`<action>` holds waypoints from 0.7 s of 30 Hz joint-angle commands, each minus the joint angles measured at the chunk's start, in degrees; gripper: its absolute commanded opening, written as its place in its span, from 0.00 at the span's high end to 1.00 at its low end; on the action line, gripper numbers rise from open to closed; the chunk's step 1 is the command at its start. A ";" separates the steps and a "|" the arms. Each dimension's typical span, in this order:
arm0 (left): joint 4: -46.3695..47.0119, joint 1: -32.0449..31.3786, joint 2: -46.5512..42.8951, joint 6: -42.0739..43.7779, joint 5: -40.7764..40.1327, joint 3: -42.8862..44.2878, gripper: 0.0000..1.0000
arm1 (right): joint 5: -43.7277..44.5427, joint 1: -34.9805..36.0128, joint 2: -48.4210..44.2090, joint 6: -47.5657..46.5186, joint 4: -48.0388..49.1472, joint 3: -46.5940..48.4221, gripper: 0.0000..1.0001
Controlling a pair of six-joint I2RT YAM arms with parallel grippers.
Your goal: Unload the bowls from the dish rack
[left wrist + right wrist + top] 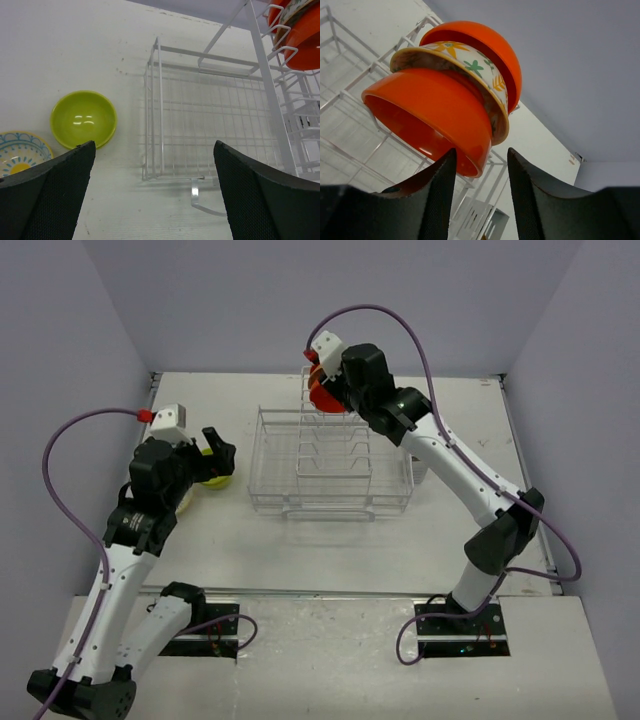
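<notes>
The white wire dish rack (330, 465) stands mid-table. At its back, three bowls stand on edge in the slotted section: a near orange-red bowl (430, 115), a cream flower-patterned bowl (465, 65) and a far orange-red bowl (485, 45). They show as one orange patch in the top view (322, 392). My right gripper (482, 185) is closing, and the near orange bowl's lower rim sits between its fingers. My left gripper (155, 200) is open and empty, left of the rack (210, 115). A lime-green bowl (83, 119) sits upright on the table beside it.
A cream bowl with a blue and yellow pattern (20, 152) sits on the table left of the lime-green bowl. The grey cutlery cup (485, 220) hangs on the rack's right side. Grey walls close in the table at the back and sides.
</notes>
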 commanded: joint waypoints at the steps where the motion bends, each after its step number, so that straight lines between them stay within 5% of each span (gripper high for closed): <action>1: -0.37 -0.19 -1.99 4.45 -3.67 -0.26 0.00 | 1.11 0.31 0.51 -1.44 2.69 1.79 0.55; 7: -1.07 -0.19 -1.73 5.34 -5.34 1.06 0.00 | 3.04 0.48 2.09 -2.32 6.83 -1.29 0.75; 21: -3.18 -0.19 -3.22 4.99 -7.45 5.89 0.00 | 7.00 1.80 -2.39 -1.97 14.64 -10.07 0.99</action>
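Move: The front orange bowl in the rack has its right rim just ahead of the right fingertips, between the half-open fingers; its middle is about 5 cm to that hand's left, 3 cm ahead and 1 cm lower. At that height, the patterned bowl is nested some 3 cm beyond it and the rear orange bowl about 6 cm beyond it. From the left hand, the front orange bowl lies roughly 22 cm to the right, 13 cm ahead and slightly higher, about 3 cm. The right fingers close nearly shut and pinch the right rim of the front orange bowl as the hand eases about 2 cm forward and 1 cm down onto it; late on, the wrist tips its fingers up and turns clockwise, roughly 5 degrees each. The empty left hand, still wide open, drifts about 2.5 cm left, away from the rack, rising a little towards the end. ##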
